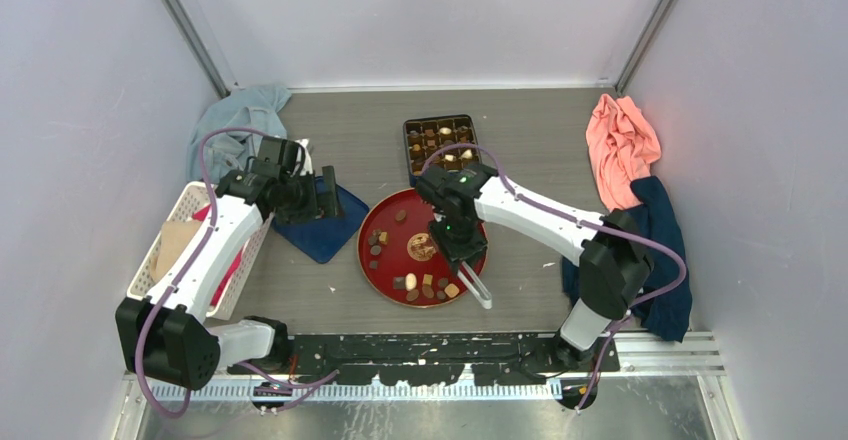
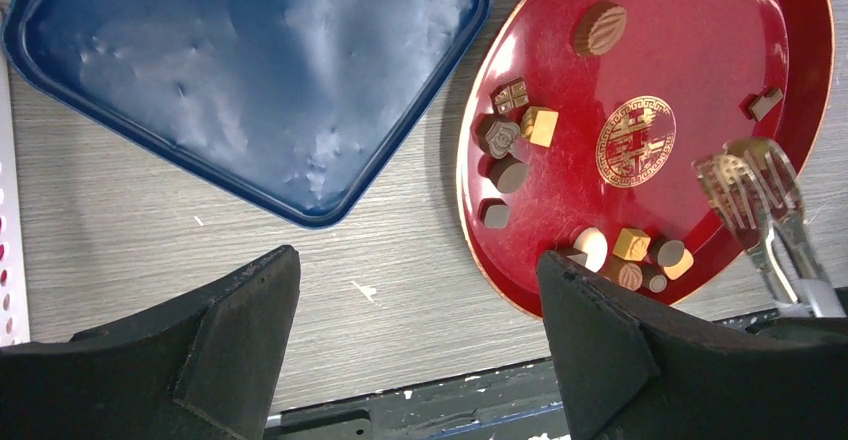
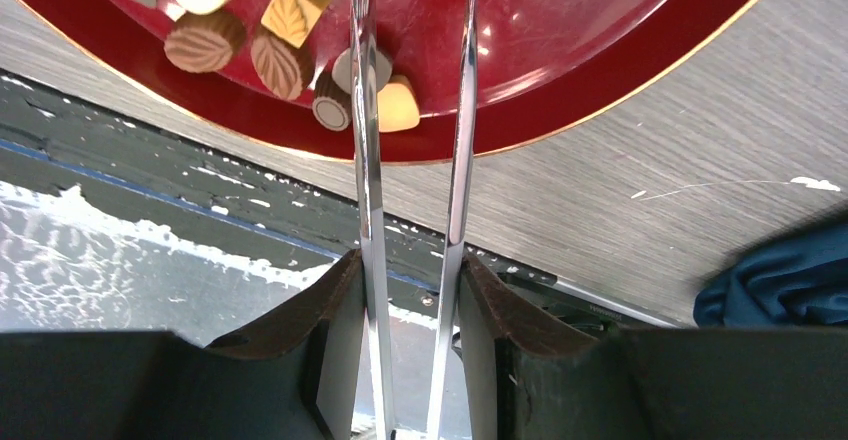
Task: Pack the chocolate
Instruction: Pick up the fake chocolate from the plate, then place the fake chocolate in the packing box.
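The chocolate lies as small loose pieces on a red plate (image 1: 400, 250): one group (image 1: 376, 245) on its left, another (image 1: 425, 285) at its near edge. More pieces fill a dark compartment box (image 1: 440, 143) behind the plate. My right gripper (image 1: 458, 245) hangs over the plate, shut on metal tongs (image 1: 475, 288). In the right wrist view the tongs (image 3: 365, 160) run from my right gripper (image 3: 410, 270) over the near-edge pieces (image 3: 290, 20); their tips are cut off. My left gripper (image 1: 310, 200) (image 2: 418, 270) stands open and empty over the table by the blue lid (image 2: 260, 70).
A white basket (image 1: 160, 250) stands at the left, a grey-blue cloth (image 1: 235, 120) behind it. A pink cloth (image 1: 620, 145) and a dark blue cloth (image 1: 665, 260) lie at the right. A black rail (image 1: 420, 350) runs along the near edge.
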Controlling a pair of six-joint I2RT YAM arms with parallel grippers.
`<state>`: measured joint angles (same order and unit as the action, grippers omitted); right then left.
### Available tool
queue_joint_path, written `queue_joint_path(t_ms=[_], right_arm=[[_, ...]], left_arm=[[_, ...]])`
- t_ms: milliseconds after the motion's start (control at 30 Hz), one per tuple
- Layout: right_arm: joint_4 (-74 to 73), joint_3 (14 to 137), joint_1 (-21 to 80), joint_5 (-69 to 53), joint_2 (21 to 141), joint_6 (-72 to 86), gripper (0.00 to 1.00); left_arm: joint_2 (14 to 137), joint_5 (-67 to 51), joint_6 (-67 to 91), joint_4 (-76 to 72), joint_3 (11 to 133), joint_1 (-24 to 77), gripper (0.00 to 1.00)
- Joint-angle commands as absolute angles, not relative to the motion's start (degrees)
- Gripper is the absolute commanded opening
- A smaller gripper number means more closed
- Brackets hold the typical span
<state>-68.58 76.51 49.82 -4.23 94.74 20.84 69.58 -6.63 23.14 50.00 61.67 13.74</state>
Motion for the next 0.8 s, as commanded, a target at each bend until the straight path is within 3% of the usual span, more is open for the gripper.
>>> queue_joint_path(t_ms=[0, 300, 767], right_arm=[[-70.4, 81.2, 46.7, -3.5, 91.6, 19.5, 0.22], [-70.6, 89.7, 36.7, -6.0, 95.9, 20.5, 0.23], [-70.2, 103.2, 29.6, -6.5, 107.5, 21.6, 0.23]], left_arm=[[68.4, -6.0, 22.8, 48.9, 62.0, 13.4, 0.89], [70.0, -5.4, 22.6, 48.1, 63.1, 13.3, 0.89], [75.7, -5.3, 21.3, 46.7, 66.6, 13.3, 0.89]])
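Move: The right hand grips the tongs above the right part of the plate. From it the chocolate box lies about 24 cm ahead, 5 cm to the left and some 8 cm lower. The plate's middle is roughly 9 cm to the left and 2 cm ahead, a lone brown chocolate 6 cm ahead and 2 cm right, and a tan chocolate 8 cm back and 3 cm left, all about 9 cm below. From the left hand the box is about 12 cm ahead, 24 cm right, 12 cm below. Forward and at first upward, the right arm carries the tongs from over the plate towards the chocolate box, some 14 cm in all. It climbs about 4 cm over the first half, then sinks 1 to 2 cm while still going forward. The wrist turns clockwise by roughly 20 degrees; the fingers keep their squeeze on the tongs, which seem to have a chocolate in their tips. ##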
